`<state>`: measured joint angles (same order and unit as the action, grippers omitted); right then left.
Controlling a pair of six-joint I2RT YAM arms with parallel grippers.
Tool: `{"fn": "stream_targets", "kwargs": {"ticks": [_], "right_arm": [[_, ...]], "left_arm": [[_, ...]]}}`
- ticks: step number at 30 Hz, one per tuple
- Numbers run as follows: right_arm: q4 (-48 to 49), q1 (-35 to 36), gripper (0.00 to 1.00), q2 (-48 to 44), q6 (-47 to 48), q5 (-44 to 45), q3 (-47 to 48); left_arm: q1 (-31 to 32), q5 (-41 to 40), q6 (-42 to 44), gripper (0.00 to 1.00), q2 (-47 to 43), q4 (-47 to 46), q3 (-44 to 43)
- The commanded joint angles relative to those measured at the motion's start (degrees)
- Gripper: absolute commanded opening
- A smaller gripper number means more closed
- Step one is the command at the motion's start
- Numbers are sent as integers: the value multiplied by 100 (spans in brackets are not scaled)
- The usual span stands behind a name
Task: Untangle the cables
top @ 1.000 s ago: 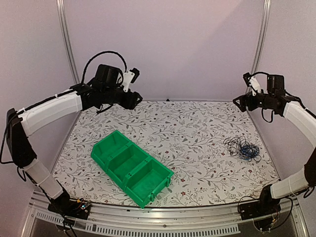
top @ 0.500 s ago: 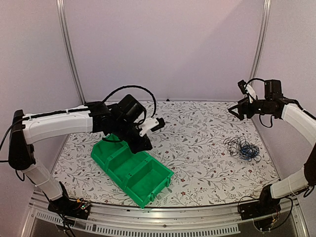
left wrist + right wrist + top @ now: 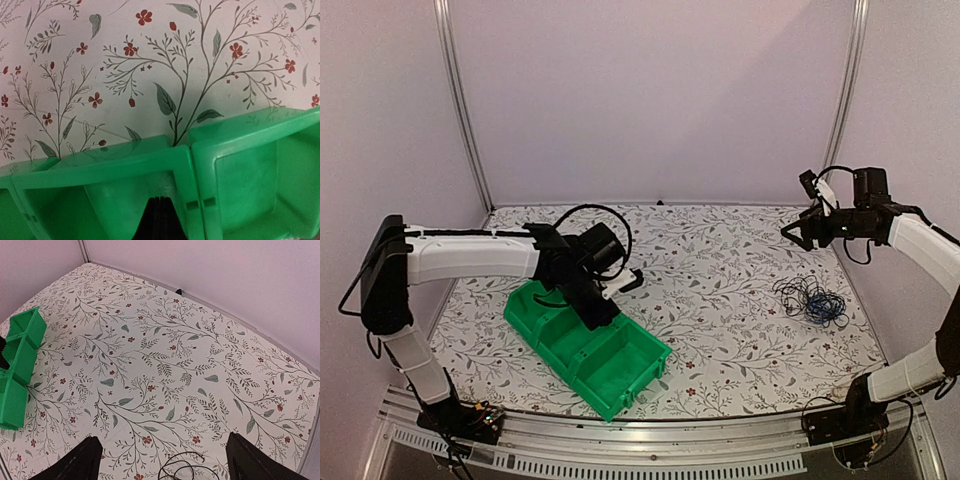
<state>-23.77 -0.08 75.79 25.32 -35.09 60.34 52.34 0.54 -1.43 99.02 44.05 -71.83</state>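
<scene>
The cables (image 3: 810, 298), a small tangle of thin black and blue wires, lie on the flowered table at the right. In the right wrist view only their black loops (image 3: 186, 466) show, at the bottom edge. My right gripper (image 3: 792, 228) hangs in the air behind and above the tangle. Its jaws are open and empty (image 3: 164, 439), with the dark fingers (image 3: 80, 460) far apart. My left gripper (image 3: 605, 308) is far from the cables, low over the green bin (image 3: 620, 372). It is shut on nothing (image 3: 161, 201), and its tips point into a compartment.
The green bin (image 3: 150, 165) has three compartments and lies diagonally at the front left of the table; it also shows at the left edge of the right wrist view (image 3: 20, 355). Pale walls and metal posts (image 3: 460, 110) close in the table.
My left arm swung from the back left corner down to the green bin, and its gripper shut. My right gripper shifted slightly left and forward and stayed open. The cables have not moved.
</scene>
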Motion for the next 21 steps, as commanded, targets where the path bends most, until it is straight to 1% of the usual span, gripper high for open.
{"fn": "stream_targets", "kwargs": {"ticks": [1, 3, 5, 8, 11, 13, 18, 21], "right_arm": [[-77, -32, 90, -77, 76, -8, -10], [-130, -35, 90, -52, 95, 2, 37], [-170, -30, 90, -15, 142, 56, 79], [-141, -31, 91, -16, 149, 223, 61], [-87, -43, 92, 29, -77, 451, 65], [-117, -78, 92, 94, -119, 445, 91], [-188, -134, 93, 206, -60, 566, 148], [-252, -148, 93, 188, 3, 606, 154]], "left_arm": [[-288, -25, -148, 0, 301, -414, -86], [-540, -36, -96, 0, 458, -560, -147], [-738, -286, -33, 0, 584, -697, -279], [-1069, -566, 123, 0, 722, -1138, -512], [-1548, -261, 134, 0, 1092, -1442, -906], [-1759, -28, 111, 0, 1480, -1535, -1235], [-1869, 711, -57, 0, 2032, -1662, -1928], [-1753, 646, -181, 0, 1960, -1672, -1935]]}}
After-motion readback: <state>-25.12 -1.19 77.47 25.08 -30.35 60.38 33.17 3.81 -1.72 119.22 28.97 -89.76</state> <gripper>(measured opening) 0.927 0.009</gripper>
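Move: The left fingers, already shut, are just over the green box's middle compartment, close to the divider on its right. The middle of the whole box lies about 4 cm back, 4 cm to the left and 5 cm below. The cables lie far off, some 62 cm right, 6 cm ahead and 5 cm down. From the right hand the cables are about 6 cm back, 5 cm right and 18 cm below; the box is about 18 cm back, 62 cm left and 18 cm below. Dip the shut left fingers a couple of centimetres into the middle compartment, then sweep forward roughly 20 cm, turning the wrist nearly 20 degrees counter-clockwise and pushing the box's far wall ahead from inside. Meanwhile ease the open right gripper slightly down and right towards the cables. ##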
